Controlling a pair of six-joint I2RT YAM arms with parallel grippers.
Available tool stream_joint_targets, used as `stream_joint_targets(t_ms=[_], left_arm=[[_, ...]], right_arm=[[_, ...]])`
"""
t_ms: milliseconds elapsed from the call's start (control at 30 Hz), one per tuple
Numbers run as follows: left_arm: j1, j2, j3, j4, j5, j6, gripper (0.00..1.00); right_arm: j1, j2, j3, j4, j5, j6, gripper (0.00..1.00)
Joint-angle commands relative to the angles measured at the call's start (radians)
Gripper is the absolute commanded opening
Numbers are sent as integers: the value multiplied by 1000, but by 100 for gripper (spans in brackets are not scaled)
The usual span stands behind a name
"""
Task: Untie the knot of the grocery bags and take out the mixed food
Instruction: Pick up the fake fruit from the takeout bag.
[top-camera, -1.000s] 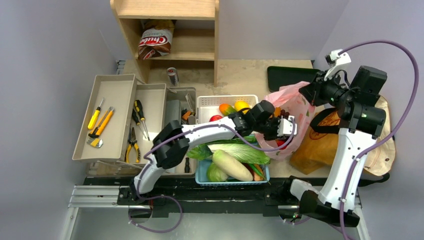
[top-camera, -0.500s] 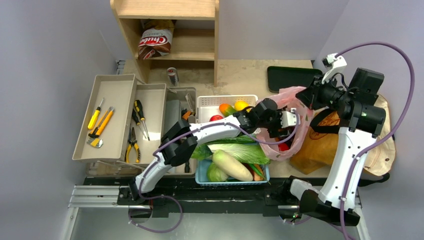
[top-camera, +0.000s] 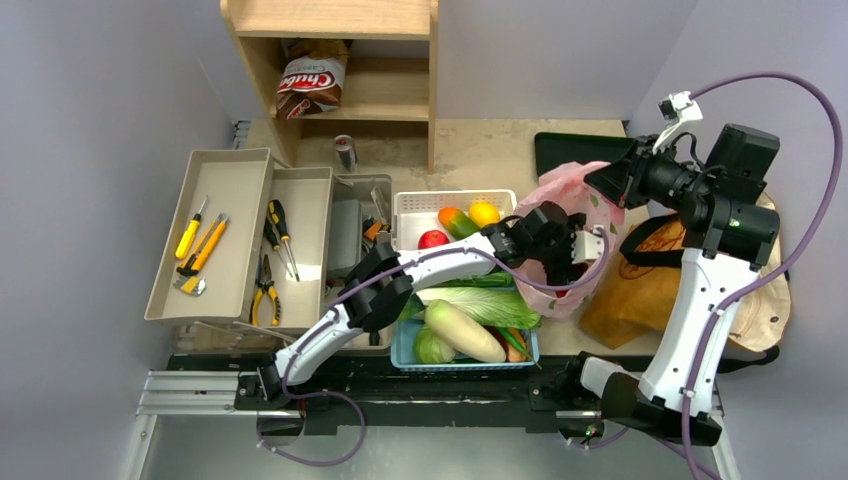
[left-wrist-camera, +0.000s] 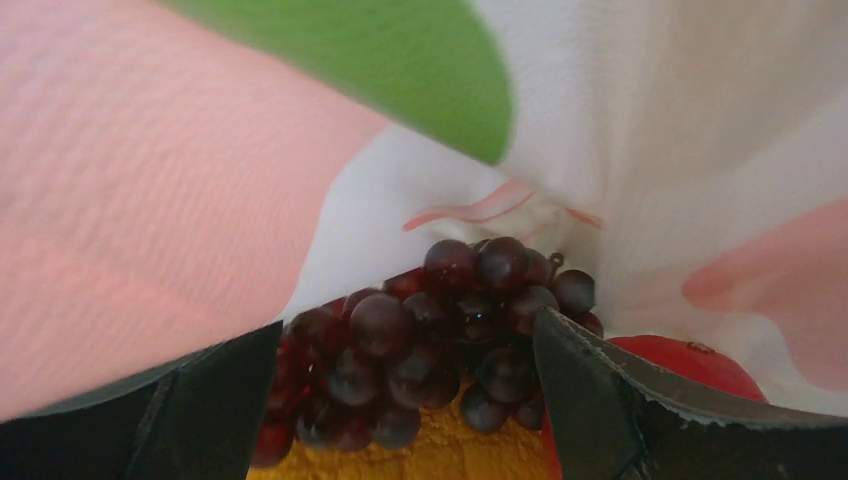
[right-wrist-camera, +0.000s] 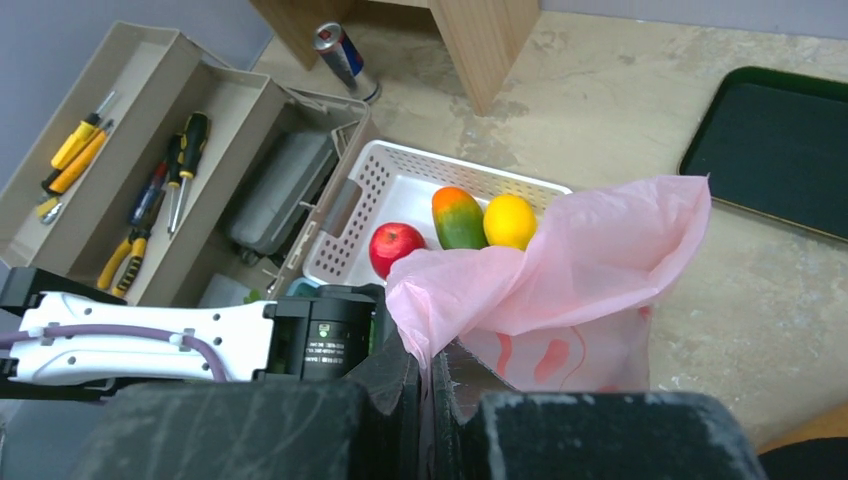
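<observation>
The thin pink bag stands open at the right of the baskets, and its knot is out of view. My right gripper is shut on the bag's upper edge and holds it up. My left gripper reaches inside the bag, open, with a bunch of dark grapes between its fingers, untouched by either. A corn cob lies under the grapes and a red tomato to their right. The brown shoulder bag with a black strap lies beside the pink one.
A white basket holds a red apple and two more fruits. A blue basket holds napa cabbage and daikon. Tool trays sit at the left, with a wooden shelf, a can and a dark tray behind.
My left gripper has pushed further right into the pink bag and opened wide. My right gripper has lifted the bag's edge a little up and back.
</observation>
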Motion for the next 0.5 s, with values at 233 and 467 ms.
stream_joint_targets(t_ms=[233,467], left_arm=[[-44,3,58,-81,-14,123,66],[-41,-37,38,-42,-108,82,0]], right_arm=[[0,-32,161,54,-115,139,0],[-1,-9,184,-14,-60,37,0]])
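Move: The dark grapes lie in the bottom of the pink bag, already between and just beyond the left hand's open fingertips: level front to back, about 2 cm to its right and 1 cm lower. A yellow-orange fruit lies under the grapes, some 4 cm below the hand, 1 cm back and 2 cm right; a red fruit sits about 7 cm back, 3 cm right and 3 cm down. From the right hand the grapes are roughly 28 cm below and 5 cm back, about level sideways. Inside the pink bag the left hand draws about 1.5 cm back towards the robot, almost level and with only a slight turn of the wrist, while its wide-open fingers close nearly all the way at the grape bunch, tips coming in against the grapes. The right hand, shut throughout on the bag's rim, pulls that rim up about 4 cm and some 2 cm back, keeping the pink plastic raised beside the reaching arm. ##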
